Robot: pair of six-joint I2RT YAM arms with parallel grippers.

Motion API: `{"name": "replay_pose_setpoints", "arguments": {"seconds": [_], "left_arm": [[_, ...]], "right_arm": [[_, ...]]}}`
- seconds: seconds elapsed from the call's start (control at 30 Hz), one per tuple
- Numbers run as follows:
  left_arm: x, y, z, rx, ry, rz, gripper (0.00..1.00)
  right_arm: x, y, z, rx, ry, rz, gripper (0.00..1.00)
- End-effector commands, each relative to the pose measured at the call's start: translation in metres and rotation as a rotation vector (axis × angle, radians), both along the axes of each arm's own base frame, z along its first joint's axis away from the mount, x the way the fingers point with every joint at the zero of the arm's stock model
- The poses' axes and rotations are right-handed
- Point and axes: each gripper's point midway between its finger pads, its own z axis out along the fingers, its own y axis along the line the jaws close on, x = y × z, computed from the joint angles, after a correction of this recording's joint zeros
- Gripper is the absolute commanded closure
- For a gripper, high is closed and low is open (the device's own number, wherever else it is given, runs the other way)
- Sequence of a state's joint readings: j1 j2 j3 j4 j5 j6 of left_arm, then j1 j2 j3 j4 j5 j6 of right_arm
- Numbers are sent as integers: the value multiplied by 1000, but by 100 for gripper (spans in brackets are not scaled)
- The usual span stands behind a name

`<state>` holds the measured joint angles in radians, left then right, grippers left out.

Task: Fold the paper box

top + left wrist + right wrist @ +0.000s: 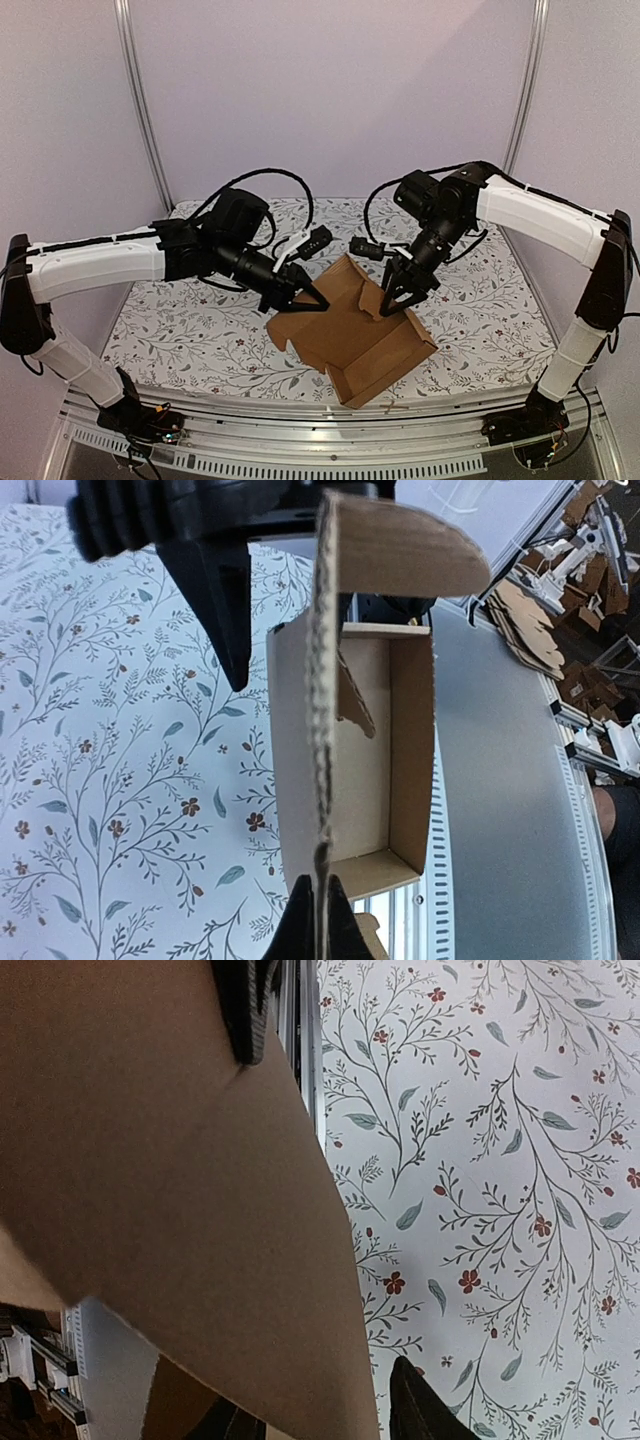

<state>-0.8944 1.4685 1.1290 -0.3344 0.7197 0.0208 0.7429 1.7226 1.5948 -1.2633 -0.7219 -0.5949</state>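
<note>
The paper box (362,348) is plain brown cardboard, partly folded into an open tray, and is held up above mid-table near the front edge. My left gripper (319,301) is shut on the thin edge of an upright flap (322,710) of the box (385,765), pinched at the fingertips (300,930). My right gripper (394,303) hangs over the tray's far right wall with its jaws apart. In the right wrist view a cardboard panel (180,1210) stands between the spread fingers; the gripper (318,1400) shows a gap beside the right finger (425,1410).
A floral cloth (180,330) covers the table. A metal rail (330,440) runs along the near edge, just past the box's front corner. In the left wrist view, stacked cardboard flats (530,630) lie off the table.
</note>
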Motion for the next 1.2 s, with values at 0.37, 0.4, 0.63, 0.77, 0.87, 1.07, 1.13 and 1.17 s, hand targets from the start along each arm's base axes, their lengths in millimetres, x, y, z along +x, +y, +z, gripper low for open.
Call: {"name": "replay_pose_setpoints", "arguments": {"seconds": [0.37, 0.4, 0.63, 0.77, 0.87, 1.07, 1.13, 1.17], "left_arm": [[73, 22, -50, 367, -265, 203, 100], [77, 22, -54, 393, -270, 212, 100], [106, 23, -73, 564, -404, 278, 100], [117, 17, -85, 663, -512, 295, 100], [121, 7, -94, 710, -548, 294, 100], [124, -23, -92, 723, -560, 290, 100], [123, -31, -82, 707, -572, 284, 100], [122, -35, -77, 694, -579, 277, 98]], "right_arm": [[42, -53, 65, 129, -188, -242, 39], [44, -56, 65, 132, -196, -260, 39], [50, -62, 49, 113, -219, -318, 39], [49, -63, 48, 121, -215, -325, 39], [50, -67, 46, 114, -224, -339, 39], [46, -80, 29, 79, -214, -359, 38], [45, -86, 28, 78, -215, -377, 38], [45, -89, 28, 75, -218, -384, 38]]}}
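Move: The left fingers hold the box's open lid by its edge. The box's tray hangs about 14 cm to this hand's right, some 9 cm back and 10 below. The patch of table where it can stand is roughly 4 cm ahead, 10 to the right and 21 below. From the right hand, the tray is about 2 cm left, 10 back and 8 below. The lid's side flap is some 4 cm to this hand's left, level fore and aft, a little below. Keeping its pinch on the lid edge, the left hand carries the box about 13 cm forward and 10 cm down onto the table, tipping its fingers some 50 degrees to point steeply down. The right fingers open wider and come free of the side flap; that hand rises about 7 cm while backing off forward and to the right, then sinks most of the way back while edging farther right. ##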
